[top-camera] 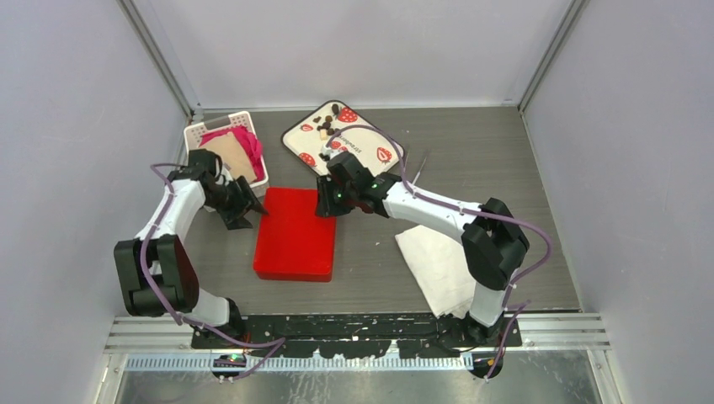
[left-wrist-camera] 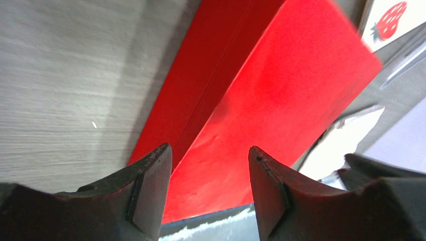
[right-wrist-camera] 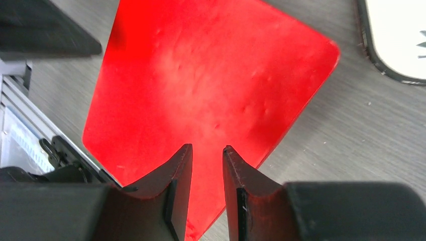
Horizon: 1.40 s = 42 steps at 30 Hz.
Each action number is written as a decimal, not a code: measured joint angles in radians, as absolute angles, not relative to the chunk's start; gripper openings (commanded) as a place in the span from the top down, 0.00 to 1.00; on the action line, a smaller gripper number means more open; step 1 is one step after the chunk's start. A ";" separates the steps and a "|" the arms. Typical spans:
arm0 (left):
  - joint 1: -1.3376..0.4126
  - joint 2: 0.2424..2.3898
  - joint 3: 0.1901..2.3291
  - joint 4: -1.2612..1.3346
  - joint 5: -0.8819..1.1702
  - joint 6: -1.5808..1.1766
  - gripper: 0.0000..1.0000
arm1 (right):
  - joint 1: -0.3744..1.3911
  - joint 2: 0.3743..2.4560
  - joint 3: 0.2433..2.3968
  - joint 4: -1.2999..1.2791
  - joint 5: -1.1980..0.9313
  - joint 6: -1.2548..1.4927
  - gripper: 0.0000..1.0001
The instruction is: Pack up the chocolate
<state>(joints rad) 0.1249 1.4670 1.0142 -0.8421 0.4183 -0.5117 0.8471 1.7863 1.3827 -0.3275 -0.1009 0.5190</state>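
Observation:
Small dark and pale pieces of chocolate (top-camera: 326, 127) lie on the strawberry-printed tray (top-camera: 370, 156) at the back. A closed red box (top-camera: 295, 234) lies flat in the middle of the table. My left gripper (top-camera: 251, 210) is at the box's far left corner, open and empty. In the left wrist view the left gripper (left-wrist-camera: 210, 155) points along the red box (left-wrist-camera: 281, 100). My right gripper (top-camera: 326, 204) hovers at the box's far right corner. Its jaws (right-wrist-camera: 207, 150) stand narrowly apart above the red lid (right-wrist-camera: 211, 75), with nothing between them.
A white basket (top-camera: 195, 133) holding pink and tan cloth stands at the back left, just behind the left arm. A white paper sheet (top-camera: 438, 265) lies at the front right, partly under the right arm. The tray's dark rim (right-wrist-camera: 369, 45) is close to the right gripper.

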 measured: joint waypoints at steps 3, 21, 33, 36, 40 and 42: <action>0.123 1.448 1.090 -0.859 0.361 -0.509 0.48 | 0.872 1.778 1.362 -0.330 -0.094 0.508 0.66; -0.182 1.570 1.253 -0.677 -0.037 -0.490 0.88 | 0.890 1.656 1.314 -0.360 0.020 0.490 0.68; -0.188 1.755 1.343 -0.651 -0.088 -0.489 0.95 | 0.890 1.577 1.249 -0.395 0.080 0.494 0.69; -0.189 1.655 1.343 -0.666 -0.109 -0.489 0.95 | 0.890 1.565 1.249 -0.394 0.086 0.493 0.69; -0.190 1.511 1.320 -0.648 -0.133 -0.492 0.94 | 0.890 1.564 1.249 -0.394 0.085 0.494 0.69; -0.190 1.473 1.266 -0.618 -0.140 -0.495 0.95 | 0.890 1.564 1.250 -0.393 0.085 0.494 0.69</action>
<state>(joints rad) -0.1898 1.4734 1.2663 -0.6178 -0.1402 -0.4946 0.8898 1.5642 1.2499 -0.3935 0.0849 0.4942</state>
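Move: The red lidded box has its middle about 9 cm to the left hand's right, some 4 cm back and 5 cm below; the lid's far-left corner is about 8 cm ahead and 2 cm right, 3 cm lower. The white basket stands 15 cm ahead and 8 cm left, the strawberry tray 18 cm ahead and 21 cm right. From the right hand the box's middle lies some 7 cm left, 6 cm back, 9 cm down. The left hand hops up and forward off the lid's left side towards its far-left corner, shutting its fingers and tilting some 30 degrees so the tips swing forward and leftward; it dips back to about its starting height some 13 cm farther out, then rises about 9 cm and eases back slightly. The right hand, fingers kept part open, first eases back about 2 cm, then slides some 5 cm to its right and a little up, from over the lid to its right edge. ##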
